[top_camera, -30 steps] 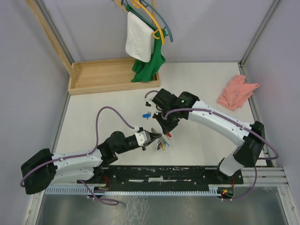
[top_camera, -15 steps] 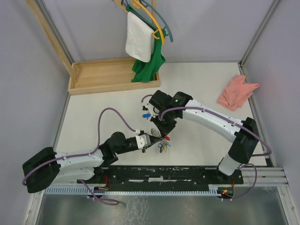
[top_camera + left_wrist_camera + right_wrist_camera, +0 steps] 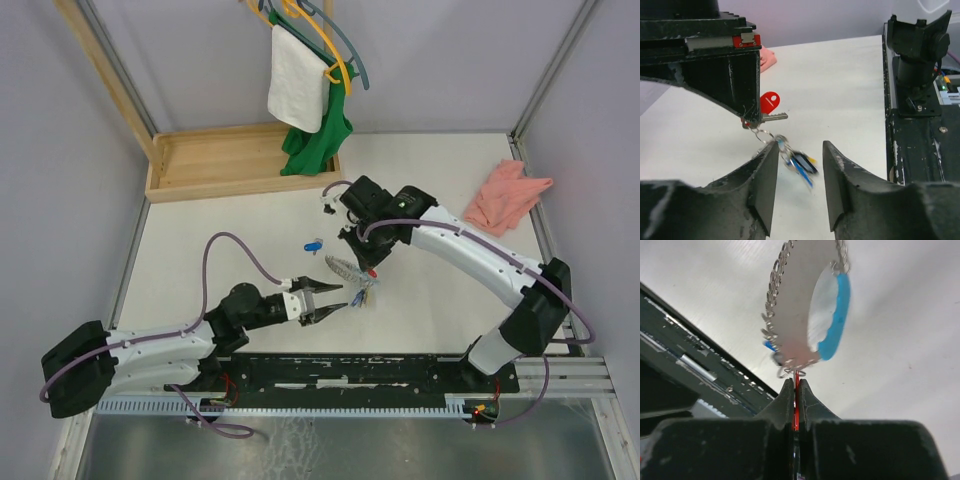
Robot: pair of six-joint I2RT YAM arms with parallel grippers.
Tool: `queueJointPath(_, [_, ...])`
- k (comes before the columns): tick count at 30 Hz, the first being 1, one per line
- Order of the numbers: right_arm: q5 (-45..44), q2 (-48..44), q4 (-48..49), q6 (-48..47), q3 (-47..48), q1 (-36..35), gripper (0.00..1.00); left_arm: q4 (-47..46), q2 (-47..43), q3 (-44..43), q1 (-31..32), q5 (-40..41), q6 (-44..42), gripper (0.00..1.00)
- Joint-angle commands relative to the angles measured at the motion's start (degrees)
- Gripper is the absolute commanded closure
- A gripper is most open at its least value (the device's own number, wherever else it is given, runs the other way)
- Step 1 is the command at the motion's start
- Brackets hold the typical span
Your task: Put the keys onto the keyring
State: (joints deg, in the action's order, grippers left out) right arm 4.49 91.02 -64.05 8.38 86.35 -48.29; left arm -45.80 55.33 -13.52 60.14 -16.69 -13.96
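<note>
The red-headed key (image 3: 769,102) is pinched in my right gripper (image 3: 364,268), which is shut on it above the table. From that key the keyring (image 3: 766,135) hangs with a small chain and blurred blue and yellow tags (image 3: 802,164). In the right wrist view the red key (image 3: 796,402) sits edge-on between the shut jaws, with an oval blue-edged tag (image 3: 827,315) dangling beyond. My left gripper (image 3: 338,300) is open, its fingers (image 3: 765,180) either side of the hanging tags without gripping them. The blue-headed key (image 3: 314,244) lies alone on the white table, left of the right gripper.
A wooden tray (image 3: 235,160) stands at the back left with a green cloth (image 3: 318,140) and a white towel (image 3: 298,88) hanging on hangers over it. A pink cloth (image 3: 506,196) lies at the back right. A black rail (image 3: 350,370) runs along the near edge.
My left gripper has opened, let go of the keyring bunch and drawn back a little. The right gripper has moved right and back with the red key, the keyring swinging below it.
</note>
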Motion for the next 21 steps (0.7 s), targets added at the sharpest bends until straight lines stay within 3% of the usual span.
queueJointPath(1, [-5.35, -4.16, 1.83, -2.35, -0.82, 1.42, 0.99, -1.71, -2.63, -0.38, 0.19, 3.27, 0.17, 0.48])
queueJointPath(8, [-6.90, -5.78, 4.09, -2.50, -5.12, 1.78, 0.99, 1.20, -4.83, 0.76, 0.00, 14.14, 6.31, 0.37])
queueJointPath(15, [-3.14, -7.90, 5.89, 2.53, -13.52, 1.80, 0.99, 8.39, -7.39, 1.68, -0.45, 25.93, 16.01, 0.29])
queueJointPath(21, [2.28, -8.05, 14.88, 7.81, -23.87, 1.00, 0.99, 14.15, -9.85, 2.03, -3.25, 31.29, 27.07, 0.19])
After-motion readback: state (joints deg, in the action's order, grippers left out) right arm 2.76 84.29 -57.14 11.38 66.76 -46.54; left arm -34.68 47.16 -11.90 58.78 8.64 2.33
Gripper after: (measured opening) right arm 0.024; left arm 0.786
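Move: The keyring hangs from the red key held in the right gripper, its middle about 5 cm left, 2 cm back and 5 cm below; the blue-and-yellow keys dangle roughly 3 cm left, 7 cm back and 6 cm below. From the left gripper the keyring is some 5 cm ahead, 4 cm right and 4 cm lower. The loose blue key lies about 13 cm ahead and 6 cm left of the left gripper, 9 cm below. Keep the right fingers shut on the red key and, after a short drift forward, lower the hanging keyring to the table, about 6 cm down while easing 5 cm right and finally back. Meanwhile open the left gripper wider and back it off the keyring, forward and left some 7 cm, first rising slightly, then sinking, and swing it roughly 25 degrees counter-clockwise while it also rolls. ##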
